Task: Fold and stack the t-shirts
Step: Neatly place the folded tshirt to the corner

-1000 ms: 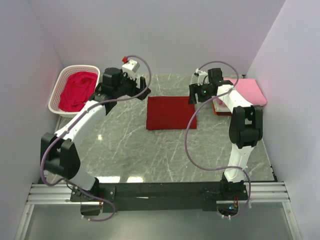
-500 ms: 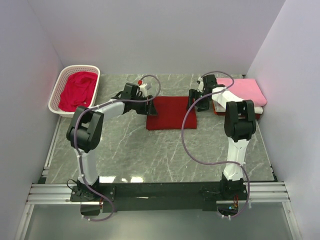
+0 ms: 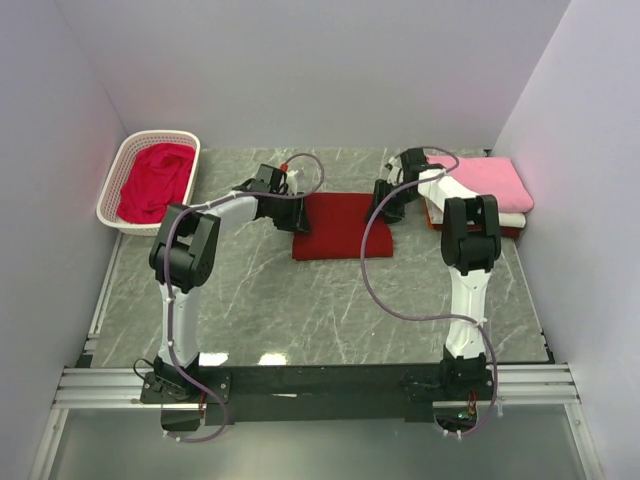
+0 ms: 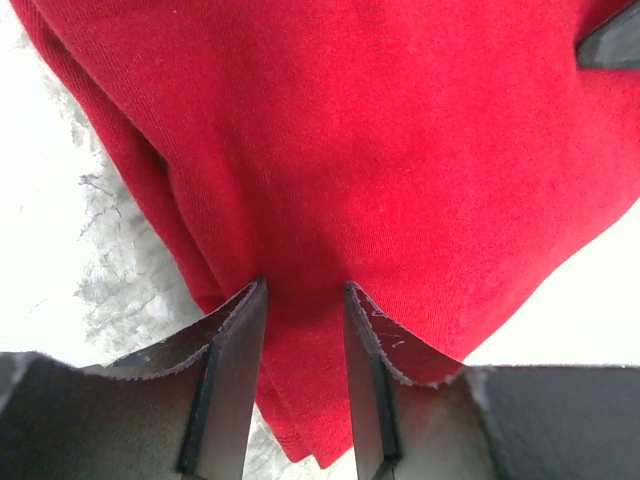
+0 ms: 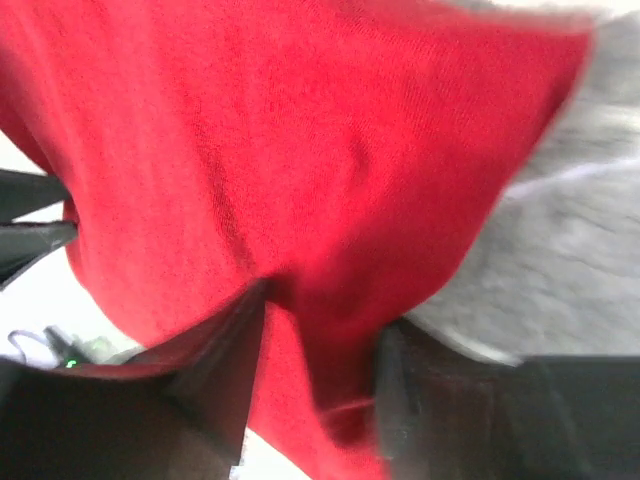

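Observation:
A large dark red t-shirt (image 3: 340,228) lies folded into a rectangle at the table's centre. My left gripper (image 3: 298,215) is down at its left edge. In the left wrist view its jaws (image 4: 300,300) stand part open over the red cloth (image 4: 400,150). My right gripper (image 3: 385,205) sits on the shirt's far right corner, and its jaws (image 5: 320,320) are closing around a bunched fold of the same cloth (image 5: 300,130). A crimson t-shirt (image 3: 155,180) lies crumpled in the basket. A folded pink t-shirt (image 3: 490,180) rests on a white one (image 3: 512,219) at the right.
The white lattice basket (image 3: 112,178) stands at the far left against the wall. The folded stack sits by the right wall. Grey marble table (image 3: 330,300) stretches between the shirt and the arm bases.
Both arms have come down from above the table onto the dark red shirt's left and right edges. Their jaws have narrowed over the cloth.

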Controlling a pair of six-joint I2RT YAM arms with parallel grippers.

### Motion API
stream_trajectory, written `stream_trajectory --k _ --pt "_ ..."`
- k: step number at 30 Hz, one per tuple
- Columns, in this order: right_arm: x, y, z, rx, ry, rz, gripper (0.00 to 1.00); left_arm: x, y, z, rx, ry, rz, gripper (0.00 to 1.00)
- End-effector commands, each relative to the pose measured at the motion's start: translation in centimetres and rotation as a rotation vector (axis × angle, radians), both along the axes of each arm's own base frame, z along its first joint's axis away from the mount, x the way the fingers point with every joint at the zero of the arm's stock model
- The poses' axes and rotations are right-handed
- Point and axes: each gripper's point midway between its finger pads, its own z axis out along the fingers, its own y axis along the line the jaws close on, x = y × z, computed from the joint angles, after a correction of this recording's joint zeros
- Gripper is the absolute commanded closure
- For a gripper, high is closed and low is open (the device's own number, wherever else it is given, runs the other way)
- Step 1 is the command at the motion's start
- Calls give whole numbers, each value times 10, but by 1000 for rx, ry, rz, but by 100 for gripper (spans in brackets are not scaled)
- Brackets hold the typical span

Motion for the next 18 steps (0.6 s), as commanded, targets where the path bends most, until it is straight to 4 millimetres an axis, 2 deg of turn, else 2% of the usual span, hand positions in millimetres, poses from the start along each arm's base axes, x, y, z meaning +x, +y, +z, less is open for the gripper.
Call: stream_trajectory --k 1,4,5,6,7,8,9,10,11,12,13,14,15,16,17,18 --pt "-10 19 -4 101 104 13 58 -12 3 -26 59 74 -16 57" --pt "-2 20 2 101 84 21 81 -15 2 -30 70 72 -20 57" --pt "0 16 1 71 69 18 94 -14 2 -25 69 58 -20 56" --pt "7 12 10 39 18 31 100 -13 2 -19 67 44 -17 55" --pt "12 5 13 -7 -14 34 100 -10 3 -11 66 17 -12 54" --pt "19 -7 14 -103 -55 23 100 -3 5 11 68 -43 4 49" --pt "27 -17 20 -177 -118 44 100 1 7 25 68 -83 13 46" --pt "33 -24 33 -227 -171 50 100 4 10 40 73 -127 26 44" --pt "40 -41 37 -335 -216 59 100 6 13 76 63 -216 32 38" --pt "44 -41 48 -367 -250 63 100 10 22 92 89 -271 58 35" --pt "43 -47 57 -413 -274 100 100 5 30 127 87 -353 74 32" --pt "48 -61 64 -513 -308 119 100 2 37 141 105 -401 76 28" --pt "47 -59 75 -551 -339 144 100 1 50 154 141 -451 114 27" --pt "46 -63 81 -598 -358 160 100 -9 60 153 166 -461 124 25" --pt "50 -69 87 -655 -400 178 100 -19 70 183 164 -546 142 23" --pt "48 -79 88 -733 -407 178 100 -24 81 189 190 -577 169 22"
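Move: The folded red t-shirt lies between the two hands, its right edge gathered between the right hand's still-open fingers; its middle is some 9 cm left and 3 cm back from that hand. For the right hand, the pink folded shirt on the stack sits about 20 cm right, 6 cm farther out and 5 cm higher. From the left hand, the red t-shirt's middle is about 9 cm right and 1 cm back, the laundry basket some 33 cm left and 9 cm ahead. The right hand shuts its half-open fingers on the gathered right edge of the red t-shirt while easing about 1 cm down and left, then draws that edge some 5 cm right and 3–4 cm forward towards the pink stack, rising about 3 cm late on as the wrist swings some 30 degrees to point the fingers nearly straight down. The left hand first stays low at the shirt's left end, then opens its fingers wider and pulls off, up about 12 cm and a little left and back, clear of the cloth. ##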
